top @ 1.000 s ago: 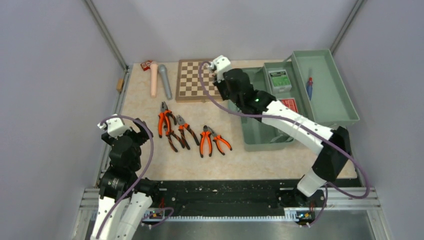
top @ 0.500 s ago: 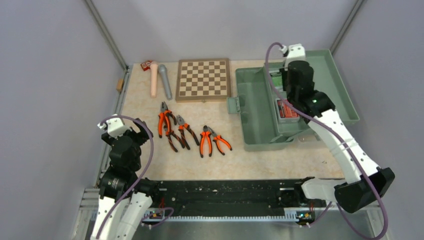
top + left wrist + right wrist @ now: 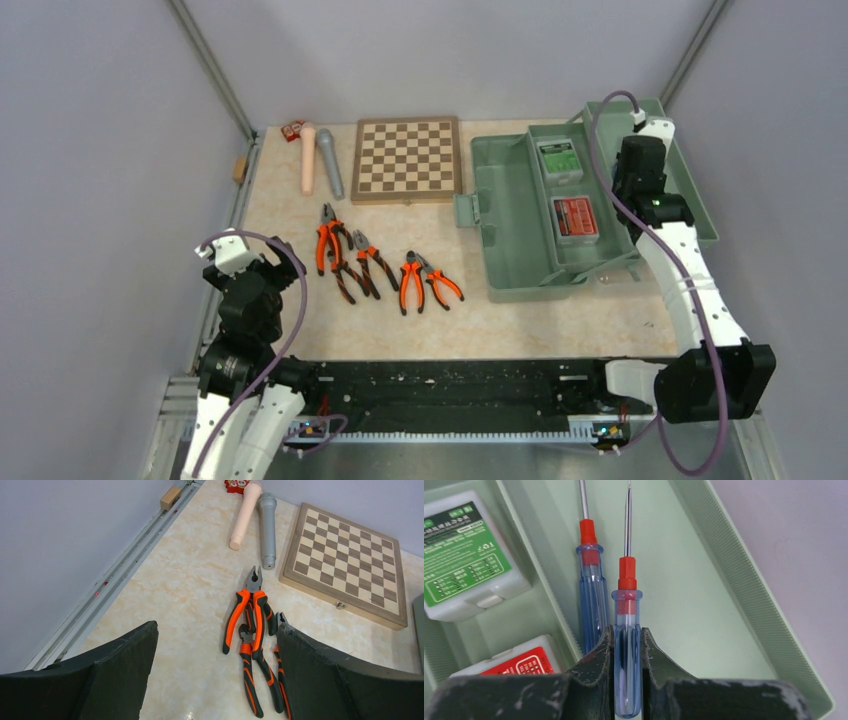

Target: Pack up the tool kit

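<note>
The sage-green toolbox (image 3: 520, 225) lies open at the right, with a green-labelled box (image 3: 558, 158) and a red-labelled box (image 3: 574, 217) in its middle tray. My right gripper (image 3: 627, 647) is shut on the handle of a blue screwdriver (image 3: 627, 610), held just above the right fold-out tray (image 3: 684, 580). A second blue screwdriver (image 3: 591, 587) lies in that tray to its left. Several orange-handled pliers (image 3: 340, 255) lie on the table left of the box. My left gripper (image 3: 215, 630) hangs open and empty above the table, near the leftmost pliers (image 3: 252, 615).
A brown chessboard (image 3: 408, 158) sits at the back centre. A pink cylinder (image 3: 308, 158), a grey cylinder (image 3: 330, 165) and a small red item (image 3: 292, 129) lie at the back left. Walls close in on both sides.
My right arm has swung from the chessboard's right edge, across the open toolbox, to above the right tray. The left arm has not moved.
</note>
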Controlling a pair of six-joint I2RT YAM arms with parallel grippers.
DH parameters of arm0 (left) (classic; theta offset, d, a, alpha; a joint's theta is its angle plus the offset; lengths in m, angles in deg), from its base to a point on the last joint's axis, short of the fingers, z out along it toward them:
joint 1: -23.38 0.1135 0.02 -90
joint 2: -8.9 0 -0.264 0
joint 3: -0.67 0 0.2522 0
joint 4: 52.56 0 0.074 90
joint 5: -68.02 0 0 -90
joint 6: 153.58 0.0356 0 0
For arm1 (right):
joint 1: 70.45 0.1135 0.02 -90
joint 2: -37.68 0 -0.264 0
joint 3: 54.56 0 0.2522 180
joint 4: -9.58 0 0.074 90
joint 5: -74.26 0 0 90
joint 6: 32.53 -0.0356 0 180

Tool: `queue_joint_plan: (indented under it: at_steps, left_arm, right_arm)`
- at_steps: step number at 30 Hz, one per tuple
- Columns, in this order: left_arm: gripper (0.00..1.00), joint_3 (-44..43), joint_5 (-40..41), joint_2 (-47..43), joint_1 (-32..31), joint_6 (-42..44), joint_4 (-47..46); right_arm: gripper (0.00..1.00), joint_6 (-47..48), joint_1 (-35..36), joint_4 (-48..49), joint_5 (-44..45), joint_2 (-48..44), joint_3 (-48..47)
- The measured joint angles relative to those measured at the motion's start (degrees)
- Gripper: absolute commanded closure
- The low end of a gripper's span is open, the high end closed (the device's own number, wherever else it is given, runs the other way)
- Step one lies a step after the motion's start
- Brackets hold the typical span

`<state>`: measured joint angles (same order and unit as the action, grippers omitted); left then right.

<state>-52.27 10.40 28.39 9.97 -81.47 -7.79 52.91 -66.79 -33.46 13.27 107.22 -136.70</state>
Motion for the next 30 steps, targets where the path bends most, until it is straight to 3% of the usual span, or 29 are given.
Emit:
queue_joint_plan:
  at_steps: [3,10,13,23,30]
  left_arm:
    - [0.07,0.0,0.0,0.0,0.0,0.0,0.0]
    - [0.07,0.0,0.0,0.02,0.0,0.0,0.0]
    - [0.07,0.0,0.0,0.02,0.0,0.0,0.0]
    - [0.07,0.0,0.0,0.02,0.0,0.0,0.0]
    - [0.07,0.0,0.04,0.07,0.0,0.02,0.0]
  right_arm:
    - [0.92,-0.79,-0.81,0.09,-0.35,0.44,1.4]
    - [0.5,-1.64,-1.66,0.76,-0.57,0.44,2.4]
    - [0.38,-1.75,-1.7,1.33,-0.44,0.39,2.4]
    - [0.31,-1.46,-0.26,1.66,-3.74,-2.97,2.08]
    - [0.3,-0.11,13.53,0.68,-4.44,-3.63,-2.27]
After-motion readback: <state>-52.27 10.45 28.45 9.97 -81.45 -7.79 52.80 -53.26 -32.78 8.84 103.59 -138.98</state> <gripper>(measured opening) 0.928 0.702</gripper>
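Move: The right hand holds a screwdriver over the right-hand tray, whose middle lies roughly 3 cm ahead, 1 cm to the right and 3 cm below. The first screwdriver lies there about 4 cm ahead and 5 cm left. In the neighbouring tray, the red box is some 12 cm left and 3 cm back, the green box 15 cm left and 8 cm ahead. From the idle left hand, that right-hand tray is roughly 73 cm right, 17 cm ahead and a little lower. Still pinching the screwdriver by its handle, the right hand sinks about 2 cm to the tray floor, pauses and opens wide, letting go. It then lifts some 5 cm and swings about 10 cm left, speeding up, away from the tray towards the red and green boxes' side, turning some 15 degrees counter-clockwise with the fingers open. ##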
